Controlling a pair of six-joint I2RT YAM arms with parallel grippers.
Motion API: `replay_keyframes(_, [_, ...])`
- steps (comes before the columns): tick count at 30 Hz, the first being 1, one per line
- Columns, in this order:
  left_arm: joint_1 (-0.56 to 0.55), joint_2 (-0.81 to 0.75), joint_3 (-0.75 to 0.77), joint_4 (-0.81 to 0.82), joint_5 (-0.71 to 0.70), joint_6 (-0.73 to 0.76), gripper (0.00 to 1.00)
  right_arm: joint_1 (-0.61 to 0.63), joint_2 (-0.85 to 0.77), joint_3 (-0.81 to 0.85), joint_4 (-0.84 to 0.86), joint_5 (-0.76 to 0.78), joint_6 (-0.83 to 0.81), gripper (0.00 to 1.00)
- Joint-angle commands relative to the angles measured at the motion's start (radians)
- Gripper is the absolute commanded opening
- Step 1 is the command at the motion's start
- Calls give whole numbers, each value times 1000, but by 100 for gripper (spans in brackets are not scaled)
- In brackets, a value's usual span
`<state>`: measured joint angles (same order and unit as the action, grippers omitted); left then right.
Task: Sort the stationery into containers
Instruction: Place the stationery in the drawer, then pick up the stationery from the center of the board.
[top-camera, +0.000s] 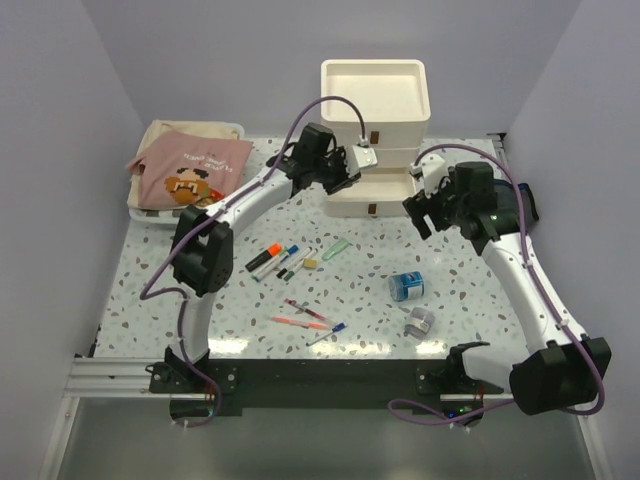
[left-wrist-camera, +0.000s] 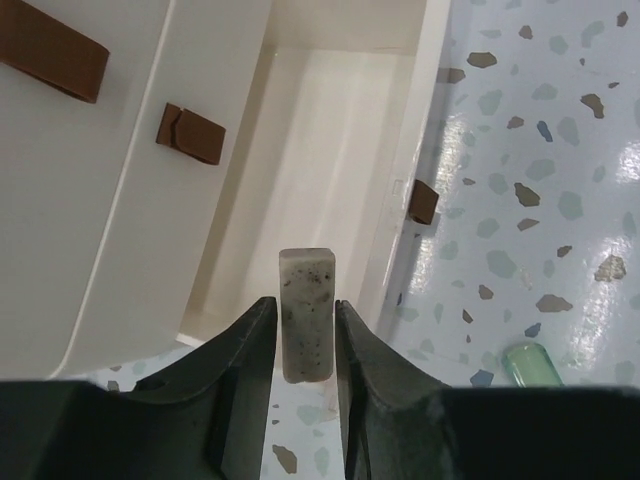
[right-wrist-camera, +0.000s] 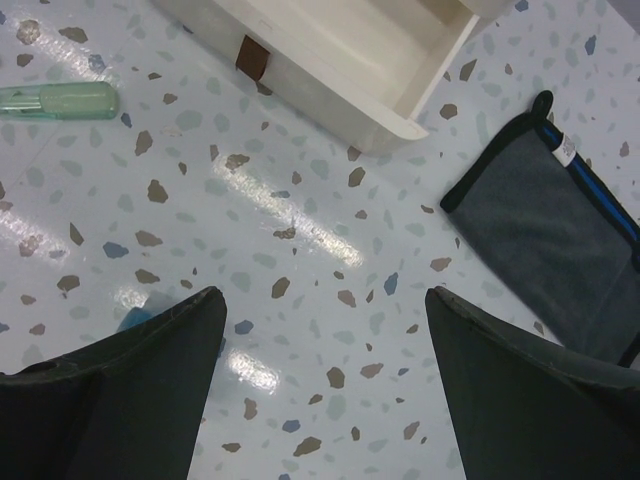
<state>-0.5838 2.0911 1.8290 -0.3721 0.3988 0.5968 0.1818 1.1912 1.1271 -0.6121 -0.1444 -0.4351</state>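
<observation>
My left gripper (left-wrist-camera: 305, 325) is shut on a small grey speckled block (left-wrist-camera: 306, 300), which stands upright between the fingers. It hangs over the pulled-out drawer (left-wrist-camera: 320, 150) of the cream-white drawer unit (top-camera: 375, 90). My right gripper (right-wrist-camera: 325, 310) is open and empty above bare table, between the drawer corner (right-wrist-camera: 400, 125) and the dark navy pouch (right-wrist-camera: 550, 215). Several markers (top-camera: 275, 258), thin pens (top-camera: 305, 318), a pale-green highlighter (top-camera: 336, 249), a blue roll (top-camera: 406, 286) and a grey roll (top-camera: 419, 321) lie loose on the table.
A pink printed bag (top-camera: 190, 170) lies on a white tray at the back left. The two upper drawers, with brown handles (left-wrist-camera: 190, 133), are shut. Grey walls enclose the speckled table on three sides.
</observation>
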Motion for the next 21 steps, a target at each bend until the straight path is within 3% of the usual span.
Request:
replay_keyframes(1, [-1,-29,-25,203,-49,-47,35,-15,-27,-7,28,12,24,85])
replay_keyframes(4, [-2,-37,-57,291,-84,-80,38,-21,-25,-15,34,2,36,85])
replay_keyframes(6, [-4,-40,-56,302,-97,-86,48,-19,-24,-16,32,-4,38,85])
replay_keyframes(10, [-10,-101,-68,288,-155,-95,55,-21,-22,-12,29,-3,38,85])
replay_keyframes(16, [-14,-344,-291,47,6,4,58,-21,-42,-39,2,-20,18,86])
replay_keyframes(19, [-21,-397,-414,-126,29,-12,58,-24,-50,-61,17,-20,45,87])
replay_keyframes(21, [-21,-416,-465,-157,17,-52,58,-25,-50,-62,31,-26,76,88])
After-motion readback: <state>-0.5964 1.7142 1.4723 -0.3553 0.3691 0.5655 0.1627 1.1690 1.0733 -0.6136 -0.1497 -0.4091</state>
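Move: The left hand holds the eraser over the near end of the open drawer, whose middle lies level with it, about 6 cm right and 11 cm down. The cabinet stands some 8 cm ahead and 6 cm right, its middle about 3 cm down; the green marker lies 15 cm back, 2 cm left, on the table 15 cm down. From the right hand the drawer is about 8 cm ahead, 10 cm left and 17 cm down. Left fingers open, letting go of the eraser, easing 3 cm forward, then withdraw 10 cm back, left and up. ##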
